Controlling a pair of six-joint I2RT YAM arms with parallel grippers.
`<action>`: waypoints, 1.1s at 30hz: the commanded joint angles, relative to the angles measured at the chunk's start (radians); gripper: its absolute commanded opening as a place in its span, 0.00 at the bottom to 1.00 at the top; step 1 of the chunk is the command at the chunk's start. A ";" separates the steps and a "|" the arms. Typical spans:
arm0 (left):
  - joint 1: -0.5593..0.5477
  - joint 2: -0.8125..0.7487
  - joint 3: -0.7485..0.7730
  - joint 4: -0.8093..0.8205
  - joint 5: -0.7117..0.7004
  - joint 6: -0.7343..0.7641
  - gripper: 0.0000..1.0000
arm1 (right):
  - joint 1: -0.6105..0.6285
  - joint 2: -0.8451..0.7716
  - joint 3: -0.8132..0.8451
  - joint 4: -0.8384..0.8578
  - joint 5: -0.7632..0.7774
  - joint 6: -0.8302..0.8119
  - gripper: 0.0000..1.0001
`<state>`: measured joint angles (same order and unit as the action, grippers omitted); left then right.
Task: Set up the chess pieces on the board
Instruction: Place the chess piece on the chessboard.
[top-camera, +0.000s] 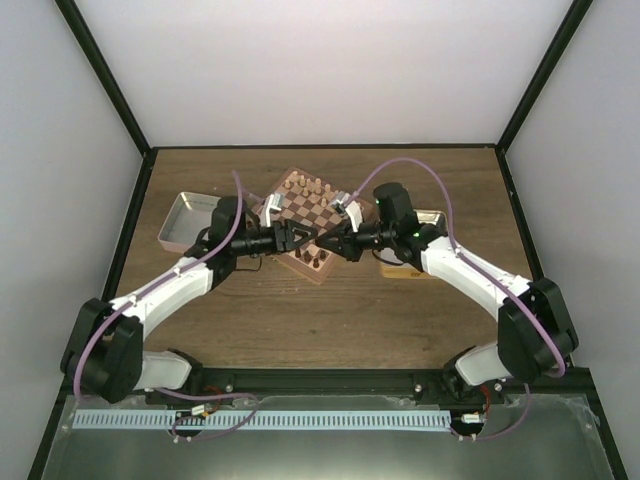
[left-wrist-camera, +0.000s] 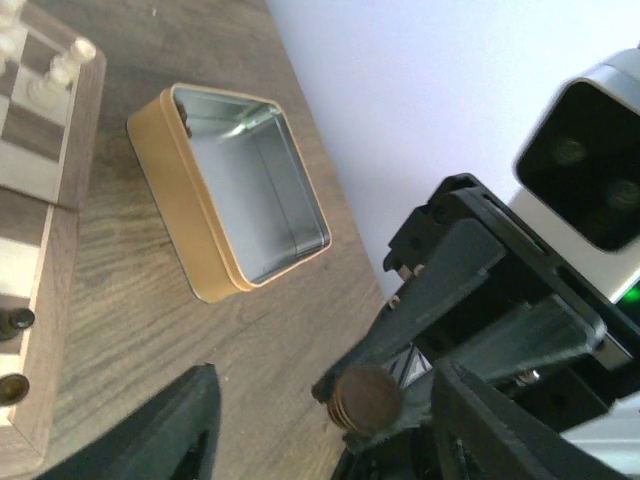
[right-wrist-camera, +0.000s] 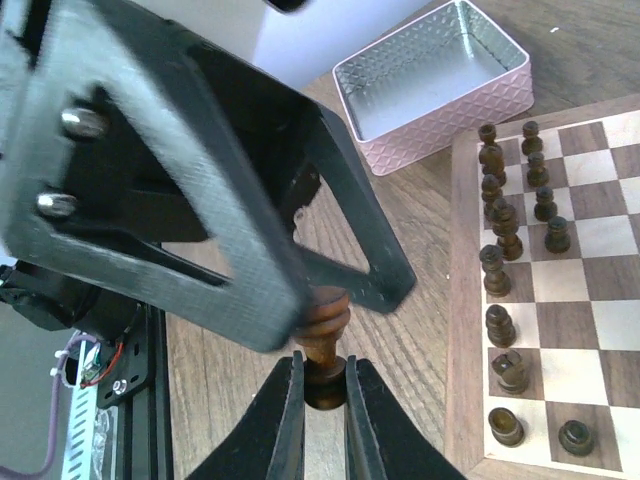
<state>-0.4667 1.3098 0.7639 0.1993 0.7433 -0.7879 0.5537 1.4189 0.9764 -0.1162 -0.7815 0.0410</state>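
Observation:
My right gripper (right-wrist-camera: 325, 362) is shut on the narrow end of a dark brown chess piece (right-wrist-camera: 326, 312), held level above the board. The piece's round base (left-wrist-camera: 368, 396) points into my left gripper (left-wrist-camera: 330, 432). That gripper's jaws stand apart on either side of the base, and I see no contact. Several dark pieces (right-wrist-camera: 503, 235) stand in two rows along the board's near side. Pale pieces (top-camera: 305, 185) line the far side. In the top view both grippers (top-camera: 300, 238) (top-camera: 336, 243) meet tip to tip over the board's (top-camera: 322, 218) near corner.
A pink embossed tin (right-wrist-camera: 430, 90) sits on the table to the left of the board (top-camera: 185, 222). A gold tin (left-wrist-camera: 230, 190) lies to its right, partly under the right arm (top-camera: 432, 222). Black frame posts and pale walls enclose the wooden table (top-camera: 330, 320).

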 joint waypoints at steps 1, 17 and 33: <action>-0.014 0.041 0.042 -0.014 0.048 -0.002 0.52 | 0.026 0.016 0.062 -0.042 -0.011 -0.040 0.03; -0.015 0.005 0.031 -0.008 -0.007 -0.041 0.06 | 0.028 -0.041 0.010 0.122 0.046 0.203 0.37; -0.014 -0.106 -0.007 0.247 -0.056 -0.431 0.06 | 0.029 -0.107 -0.265 0.930 0.038 1.105 0.59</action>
<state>-0.4805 1.2373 0.7643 0.3611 0.7033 -1.1118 0.5777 1.2785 0.6979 0.6125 -0.7494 0.9226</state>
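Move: My right hand already holds the dark chess piece between my facing fingertips; it lies about 2 cm right of my left hand's open pads and 1 cm below, and about 1 cm left of my right hand point. From my left hand, the board's middle is some 17 cm ahead and 4 cm left, its nearest dark piece about 7 cm straight ahead, and the tan tin 12 cm ahead and 24 cm right, all nearly 20 cm below. I bring my left hand about 1 cm right and down to the dark piece and close its fingers on it while my right hand keeps its hold, nearly still. Then my right fingers open and let go, and both hands rise, the left about 6 cm with the piece pinched, the right some 7 cm, fingers swinging upward by roughly 30 degrees. ##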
